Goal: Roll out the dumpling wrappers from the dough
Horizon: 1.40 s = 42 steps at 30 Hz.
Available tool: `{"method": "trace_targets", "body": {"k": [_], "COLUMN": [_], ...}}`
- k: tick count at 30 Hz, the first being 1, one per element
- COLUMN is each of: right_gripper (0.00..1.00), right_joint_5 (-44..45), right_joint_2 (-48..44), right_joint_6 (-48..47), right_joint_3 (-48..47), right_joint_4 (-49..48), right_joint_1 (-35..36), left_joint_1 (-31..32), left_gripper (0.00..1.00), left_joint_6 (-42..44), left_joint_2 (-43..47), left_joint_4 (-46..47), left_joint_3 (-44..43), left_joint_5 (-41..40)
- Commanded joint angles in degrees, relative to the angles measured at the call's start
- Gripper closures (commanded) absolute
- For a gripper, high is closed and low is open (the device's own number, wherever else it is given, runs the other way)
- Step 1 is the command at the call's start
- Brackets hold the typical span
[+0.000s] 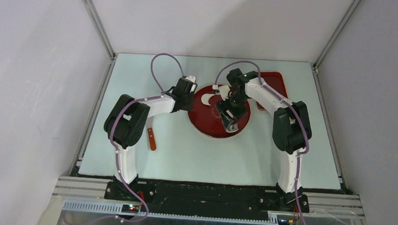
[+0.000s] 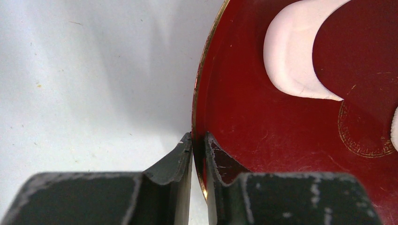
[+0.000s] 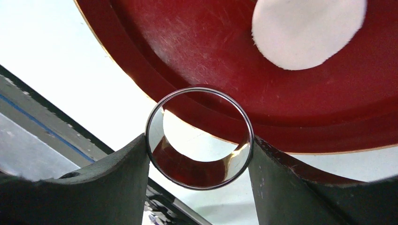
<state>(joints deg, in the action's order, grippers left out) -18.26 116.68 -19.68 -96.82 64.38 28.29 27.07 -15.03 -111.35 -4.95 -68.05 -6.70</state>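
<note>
A red plate (image 1: 206, 124) lies mid-table. My left gripper (image 2: 198, 138) is shut on the plate's (image 2: 263, 131) gold-edged left rim, one finger inside and one outside. A curled white crescent of dough (image 2: 293, 56) lies on the plate ahead of it, seen from above as a white patch (image 1: 206, 99). My right gripper (image 3: 199, 139) hangs over the near side of the plate (image 3: 187, 51), shut on a shiny metal ring cutter (image 3: 197, 174) held across its width. A round flat white dumpling wrapper (image 3: 307, 30) rests on the plate beyond the ring.
A red tray (image 1: 276, 82) sits at the back right, partly behind the right arm. A red-handled tool (image 1: 152, 139) lies on the table beside the left arm. Grey walls close in the table on three sides.
</note>
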Motion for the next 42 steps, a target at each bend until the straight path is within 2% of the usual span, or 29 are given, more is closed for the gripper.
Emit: {"method": "trace_targets", "body": {"k": [1, 5, 9, 12, 14, 16, 20, 24, 27, 30, 35, 39, 41, 42], "right_gripper": [1.0, 1.0, 1.0, 1.0, 1.0, 1.0, 1.0, 1.0, 1.0, 0.96, 0.91, 0.85, 0.79, 0.74], "right_joint_5": [-6.5, -10.3, 1.4, 6.3, 7.9, 12.0, 15.1, 13.6, 14.1, 15.0, 16.0, 15.3, 15.0, 14.9], "right_joint_2": [-3.2, -2.8, -0.8, 2.2, 4.0, 5.8, 9.2, 11.8, 14.0, 15.1, 17.2, 19.2, 20.3, 20.7], "right_joint_6": [2.7, 4.5, 8.3, 11.4, 13.1, 13.7, 13.7, 16.3, 18.5, 20.0, 20.9, 21.5, 21.4, 21.3], "right_joint_3": [-7.2, -15.0, -18.8, -19.6, -19.8, -20.1, -21.3, -22.6, -24.4, -24.9, -25.3, -26.7, -28.2, -28.6], "right_joint_4": [1.4, 2.4, -5.3, -11.7, -16.8, -19.3, -21.6, -23.1, -23.9, -25.7, -28.2, -28.2, -26.8, -26.5], "right_joint_1": [-2.8, -3.4, -3.0, -2.7, -2.0, -0.5, 2.2, 3.0, 3.4, 4.0, 5.2, 5.5, 5.6, 5.7], "left_joint_1": [-0.3, -0.4, -0.4, -0.8, -1.2, -1.5, -3.5, -5.8, -7.9, -10.4, -14.1, -16.9, -17.6, -17.9], "left_gripper": [0.81, 0.8, 0.75, 0.71, 0.64, 0.46, 0.22, 0.11, 0.08, 0.04, 0.03, 0.02, 0.01, 0.01], "left_joint_6": [-0.5, -0.5, -0.5, -0.6, -0.5, 0.6, 1.4, 2.0, 2.9, 4.5, 6.5, 7.0, 7.2, 7.4], "left_joint_2": [0.0, -0.1, 0.3, 1.7, 3.0, 4.8, 8.6, 11.5, 13.9, 15.7, 18.8, 20.2, 20.5, 20.6], "left_joint_4": [0.9, 0.9, 1.0, 1.0, 0.9, 0.9, 1.4, 1.4, 1.4, 1.7, 1.6, 0.7, -0.3, -1.0], "left_joint_3": [-1.4, -1.5, -1.4, -1.0, -0.6, -0.2, 0.9, 1.1, 1.6, 2.1, 4.3, 6.2, 6.8, 7.1], "left_joint_5": [0.1, 0.3, 0.8, 2.5, 4.8, 6.2, 9.4, 11.3, 12.7, 13.9, 14.3, 13.5, 12.2, 11.6]}}
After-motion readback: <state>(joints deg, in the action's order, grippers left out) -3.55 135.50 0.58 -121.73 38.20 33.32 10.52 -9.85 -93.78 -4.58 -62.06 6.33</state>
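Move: The right hand holds a glass; the leftover dough crescent it goes for lies about 17 cm ahead, 12 cm to its left and 6 cm below. The cut wrapper lies on the way, some 9 cm ahead and 3 cm left of this hand, equally low. From the left hand, still at the red plate's rim, the dough crescent is about 6 cm ahead and 7 cm right, nearly level; the plate's middle is some 12 cm right, straight across. Right arcs the glass some 20 cm forward-left over the dough; left opens off the rim and rises leftward. ##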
